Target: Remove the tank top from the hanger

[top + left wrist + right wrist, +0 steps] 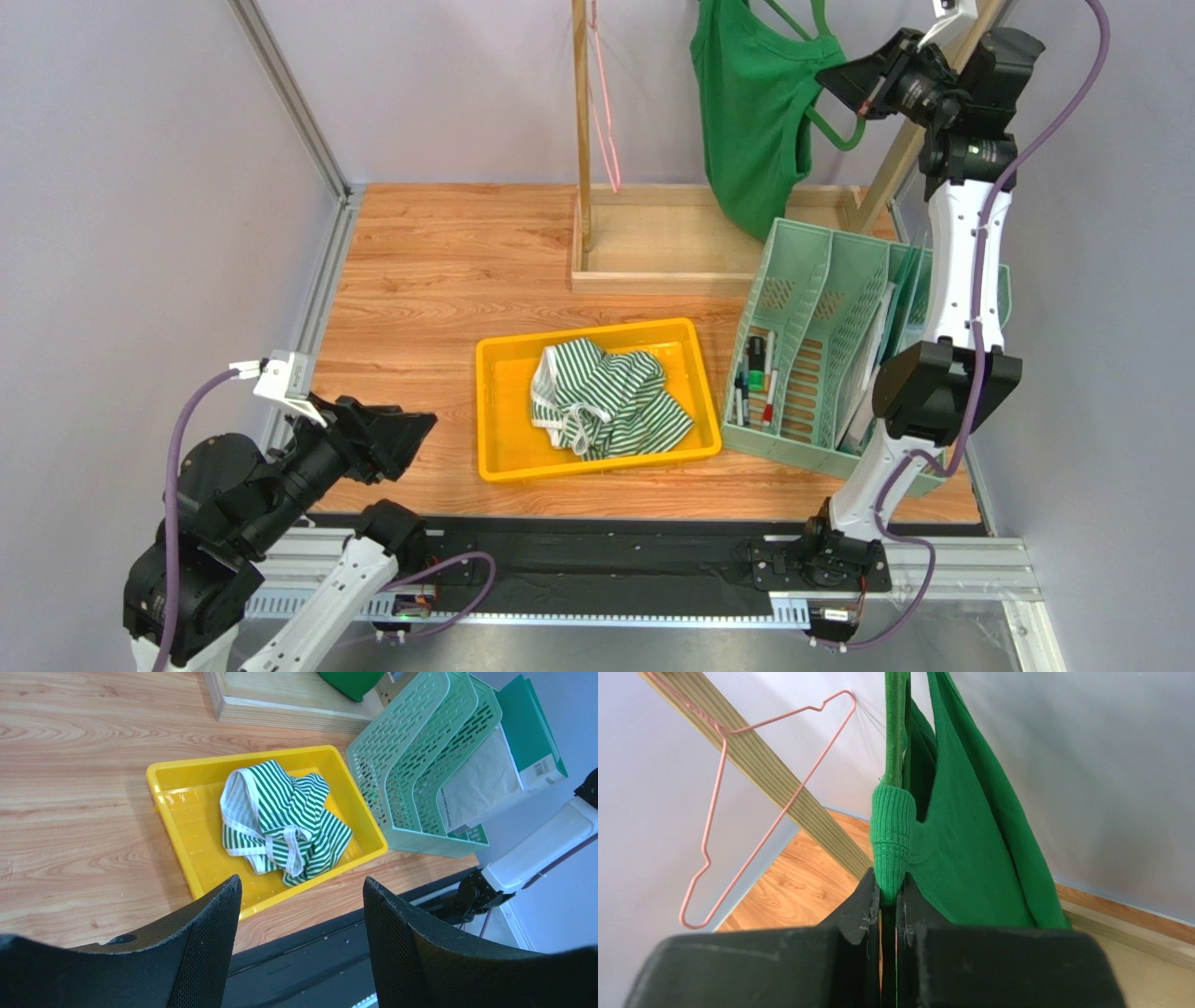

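Note:
A green tank top (pixel 751 105) hangs on a green hanger (pixel 838 135) from the wooden rack at the back right. My right gripper (pixel 859 87) is raised beside it, at its right side. In the right wrist view the jaws (pixel 889 885) are shut on the bunched strap (pixel 891 833) of the tank top (pixel 976 847), which is gathered around the hanger's arm (pixel 896 721). My left gripper (pixel 407 434) is raised at the front left of the table. It is open with nothing between its fingers (pixel 302 885).
A bare pink wire hanger (pixel 606 98) hangs on the rack's upright post (pixel 581 126). A yellow tray (pixel 498 406) with a green-and-white striped garment (pixel 610 399) sits mid-table. A mint file organiser (pixel 828 336) stands right of it, near my right arm.

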Tool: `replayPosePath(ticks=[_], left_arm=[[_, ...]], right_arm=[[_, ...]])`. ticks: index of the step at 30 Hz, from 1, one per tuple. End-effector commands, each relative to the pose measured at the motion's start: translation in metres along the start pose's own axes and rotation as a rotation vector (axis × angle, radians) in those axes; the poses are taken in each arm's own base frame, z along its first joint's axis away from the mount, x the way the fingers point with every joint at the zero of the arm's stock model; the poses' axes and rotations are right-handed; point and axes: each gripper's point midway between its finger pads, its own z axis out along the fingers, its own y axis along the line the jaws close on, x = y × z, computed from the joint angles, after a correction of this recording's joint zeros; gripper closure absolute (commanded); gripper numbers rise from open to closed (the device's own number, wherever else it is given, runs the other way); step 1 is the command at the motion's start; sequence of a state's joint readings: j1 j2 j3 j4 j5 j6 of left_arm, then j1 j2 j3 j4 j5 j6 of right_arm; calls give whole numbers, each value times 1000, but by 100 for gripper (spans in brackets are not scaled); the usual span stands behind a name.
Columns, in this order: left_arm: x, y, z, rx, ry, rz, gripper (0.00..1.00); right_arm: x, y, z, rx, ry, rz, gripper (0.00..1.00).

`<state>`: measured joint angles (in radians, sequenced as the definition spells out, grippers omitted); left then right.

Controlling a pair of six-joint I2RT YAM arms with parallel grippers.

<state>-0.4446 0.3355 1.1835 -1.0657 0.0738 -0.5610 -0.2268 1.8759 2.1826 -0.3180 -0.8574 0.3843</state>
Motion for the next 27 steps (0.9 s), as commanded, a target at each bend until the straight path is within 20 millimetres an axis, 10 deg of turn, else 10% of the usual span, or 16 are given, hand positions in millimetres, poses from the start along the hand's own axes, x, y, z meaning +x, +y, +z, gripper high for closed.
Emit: replayPosePath(ticks=[1, 16, 27], left_arm=[[-1, -2, 2, 8, -6, -15, 31], [6, -2, 4, 19, 4, -40, 31], [12, 2, 1, 16, 1, -47, 32]], right_arm=[[-16, 27, 4, -102, -10, 59, 100], [44, 18, 10, -13, 74, 423, 100], [56, 91, -20, 78, 54, 272, 100]])
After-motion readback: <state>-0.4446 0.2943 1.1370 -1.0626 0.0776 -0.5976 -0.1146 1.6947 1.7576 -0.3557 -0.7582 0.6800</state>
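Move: The right hand already pinches the green tank top's shoulder over its hanger; the yellow tray on the table lies about 29 cm back, 30 cm to its left and 44 cm below. The pink hanger hangs about 28 cm to its left, level with it; the green file rack stands some 22 cm back, 6 cm to the right and 35 cm below. From the idle left hand, the tray is roughly 12 cm ahead, 21 cm right, 32 cm below. Keeping the tank top's shoulder pinched, the right hand dips about 10 cm, tipping down, then draws back-left. ##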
